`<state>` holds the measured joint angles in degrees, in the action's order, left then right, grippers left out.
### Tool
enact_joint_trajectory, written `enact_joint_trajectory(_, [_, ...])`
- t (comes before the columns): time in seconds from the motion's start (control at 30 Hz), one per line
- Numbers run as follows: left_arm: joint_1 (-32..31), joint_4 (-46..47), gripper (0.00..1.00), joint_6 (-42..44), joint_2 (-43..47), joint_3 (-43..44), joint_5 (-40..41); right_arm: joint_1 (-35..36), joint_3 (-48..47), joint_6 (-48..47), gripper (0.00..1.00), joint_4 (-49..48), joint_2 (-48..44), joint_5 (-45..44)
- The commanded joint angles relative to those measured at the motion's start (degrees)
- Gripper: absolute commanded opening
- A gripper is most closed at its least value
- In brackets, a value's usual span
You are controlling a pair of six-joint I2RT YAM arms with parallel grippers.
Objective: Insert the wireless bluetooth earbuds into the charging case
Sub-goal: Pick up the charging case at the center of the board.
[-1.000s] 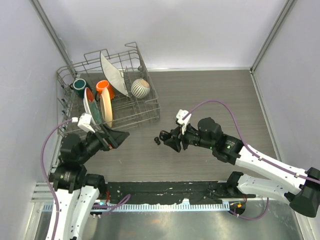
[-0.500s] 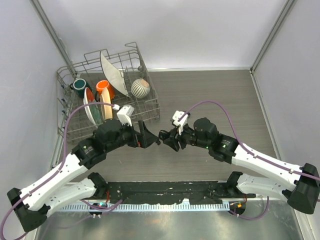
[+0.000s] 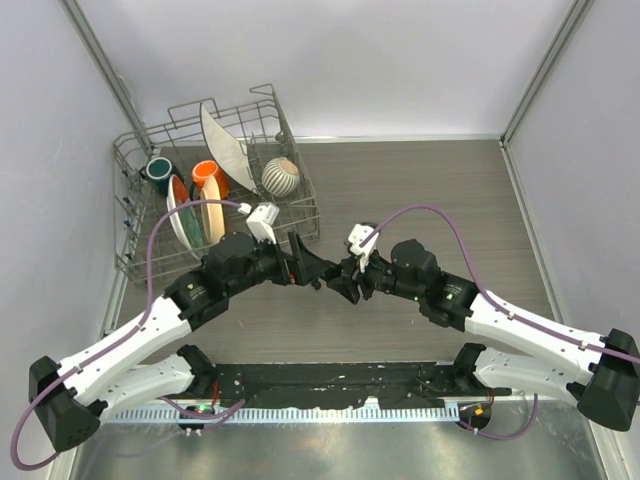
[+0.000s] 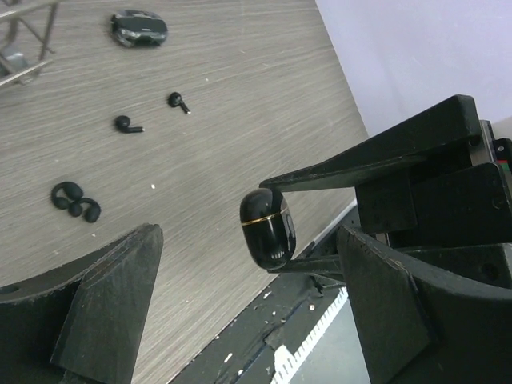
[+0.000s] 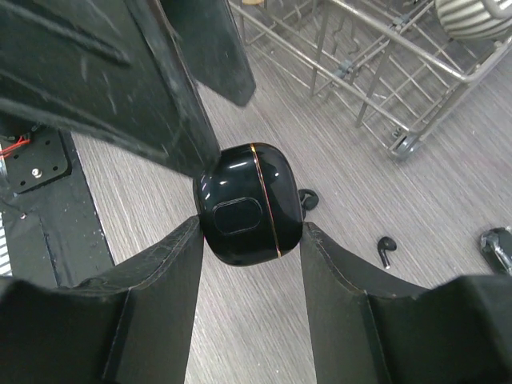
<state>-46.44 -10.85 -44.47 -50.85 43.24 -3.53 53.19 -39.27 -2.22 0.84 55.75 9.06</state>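
My right gripper (image 5: pixel 252 232) is shut on the charging case (image 5: pixel 250 204), a glossy black pebble with a thin gold seam, lid closed, held above the table. My left gripper (image 4: pixel 250 244) is open, and its two fingers stand wide on either side of the charging case (image 4: pixel 268 228) without touching it. In the top view both grippers meet at mid-table, left gripper (image 3: pixel 312 265) against right gripper (image 3: pixel 343 282). Two small stemmed earbuds (image 4: pixel 128 125) (image 4: pixel 178 101) lie loose on the table beyond. One earbud (image 5: pixel 386 248) also shows in the right wrist view.
A wire dish rack (image 3: pixel 290 215) with plates, cups and a striped bowl stands at the back left, close behind the grippers. A second dark case (image 4: pixel 138 29) lies farther out on the table. A pair of rounder black earpieces (image 4: pixel 76 202) lies on the wood.
My left arm has swung in from the left edge to mid-table, bringing its open jaws around the case. The right gripper has kept its hold and barely shifted.
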Motion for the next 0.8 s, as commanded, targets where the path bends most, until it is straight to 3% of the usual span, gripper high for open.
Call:
enact_joint_trajectory(0.0, [-0.23,6.46,0.93,-1.58,-2.58,0.61,-5.78,0.34,0.59,0.55,0.01,-6.46,-1.95,-0.62])
enact_joint_trajectory(0.17, [-0.15,6.9,0.82,-2.03,-3.82,0.96,-6.84,0.34,0.77,0.02,0.01,-6.91,-2.04,-0.18])
enact_joint_trajectory(0.33, [-0.23,6.19,0.81,-2.11,-6.01,1.84,-9.03,0.42,0.95,-0.15,0.01,-7.34,-2.22,-0.18])
enact_joint_trajectory(0.57, [-0.23,6.37,0.58,-2.03,-7.51,2.55,-10.62,0.42,0.95,-0.5,0.01,-7.61,-2.57,0.34])
enact_joint_trajectory(0.77, [-0.15,6.98,0.51,-2.03,-7.25,2.55,-10.36,0.51,0.95,-0.33,0.01,-7.61,-2.31,0.87])
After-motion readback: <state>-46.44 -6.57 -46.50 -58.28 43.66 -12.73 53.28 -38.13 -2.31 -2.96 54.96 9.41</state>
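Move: The charging case hangs in my right fingertips, about 1 cm ahead and 1 cm to the left of that hand's point. From my open left hand it lies roughly 4 cm to the right, level in reach, about 3 cm lower. On the table some 18 cm below my left hand are the hooked earbuds, about 4 cm ahead and 1 cm left, and the nearer stem earbud, around 9 cm ahead and 7 cm right. I bring my left hand about 3 cm to the right and nearly 2 cm down, easing slightly back, so its fingers come around the free part of the charging case, turning some 10 degrees clockwise and tipping down. Meanwhile I close those fingers from almost fully open to about half. My right hand keeps its pinch on the case and raises it about 1 cm. ##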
